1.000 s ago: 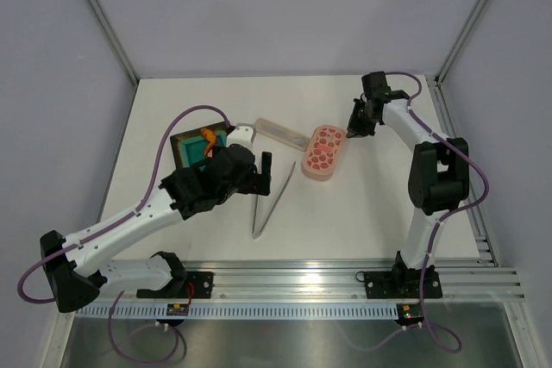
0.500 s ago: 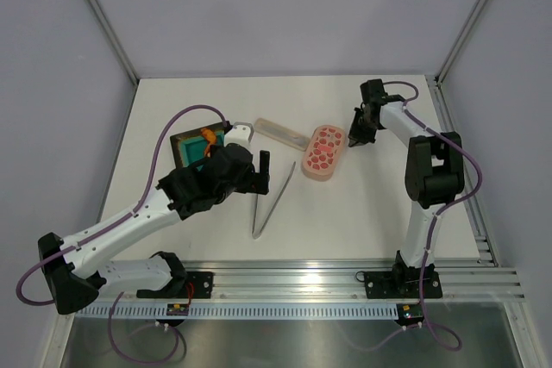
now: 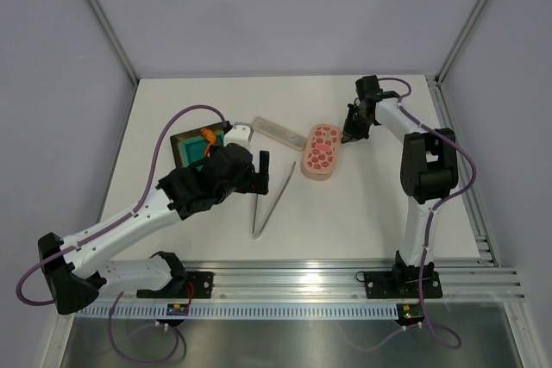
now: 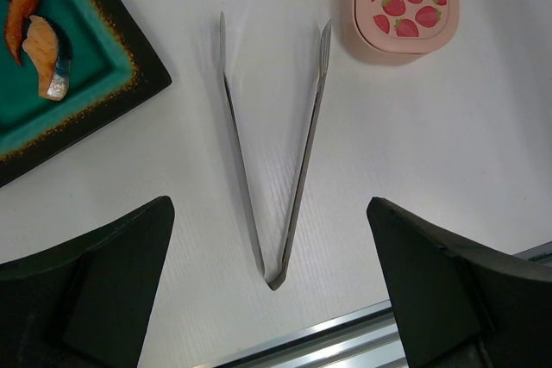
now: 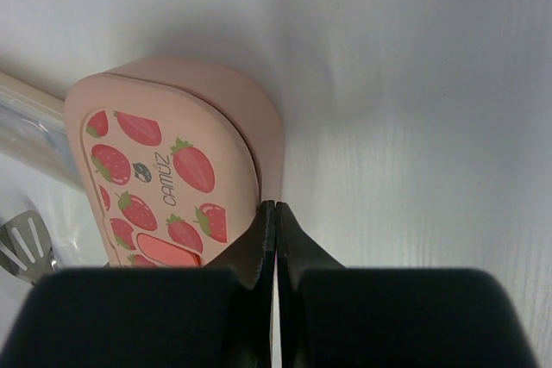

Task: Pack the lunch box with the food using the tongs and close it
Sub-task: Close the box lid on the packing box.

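The pink lunch box point(image 3: 321, 151) lies on the table with its strawberry-spotted lid on, also seen in the left wrist view point(image 4: 401, 2). My right gripper point(image 3: 349, 134) is shut, its tips point(image 5: 274, 206) pressed against the box's point(image 5: 164, 178) far right end, holding nothing. The silvery tongs point(image 3: 270, 208) lie flat in a V point(image 4: 274, 280), joint toward me. My left gripper point(image 3: 261, 177) hovers open above them, fingers wide on either side point(image 4: 269, 213). Food pieces, orange and brown point(image 4: 39, 40), rest on the teal mat of the dark tray point(image 3: 191, 151).
A slim pale translucent case point(image 3: 280, 131) lies behind the tongs, between tray and lunch box; a small utensil shows inside it point(image 5: 26, 243). An aluminium rail point(image 3: 302, 280) runs along the near table edge. Grey walls enclose the table.
The right gripper has moved left and slightly nearer until its shut tips meet the lunch box's end. The left arm and the tongs have not moved.
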You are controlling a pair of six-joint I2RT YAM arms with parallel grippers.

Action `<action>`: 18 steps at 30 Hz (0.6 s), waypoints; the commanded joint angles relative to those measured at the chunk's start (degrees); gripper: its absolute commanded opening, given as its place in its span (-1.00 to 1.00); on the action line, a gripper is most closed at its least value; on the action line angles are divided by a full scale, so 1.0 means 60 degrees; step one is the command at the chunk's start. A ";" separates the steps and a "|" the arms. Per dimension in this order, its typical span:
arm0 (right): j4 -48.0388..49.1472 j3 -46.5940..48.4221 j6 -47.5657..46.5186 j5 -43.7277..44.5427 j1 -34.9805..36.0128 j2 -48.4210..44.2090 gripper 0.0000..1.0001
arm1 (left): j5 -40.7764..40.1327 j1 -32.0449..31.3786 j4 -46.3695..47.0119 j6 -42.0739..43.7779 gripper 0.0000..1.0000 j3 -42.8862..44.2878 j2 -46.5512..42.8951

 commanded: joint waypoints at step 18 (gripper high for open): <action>-0.0325 0.0361 -0.0150 0.1034 0.0610 -0.1937 -1.00 | 0.0039 0.0083 0.0351 -0.0085 0.98 -0.0131 0.0047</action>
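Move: My shut right fingertips are at the right-hand rim of the lunch box, towards its far end. The box's middle lies about 7 cm to their left, some 4 cm back and 2 cm lower. The long clear case lies about 19 cm left and 2 cm farther out than the fingertips, and the tongs' middle about 21 cm left and 19 cm back, both around 4 cm lower. From my waiting left hand the box is about 17 cm ahead, 17 cm right and 18 cm below. I ease my right fingertips off the lunch box's right-hand rim, sliding level to the right about 1.5 cm. Then I lift quickly, nearly straight up by some 5 or 6 cm, drifting back left a little near the end. As I rise, the wrist tilts the fingertips outward by under 10 degrees, and the fingers stay shut. ##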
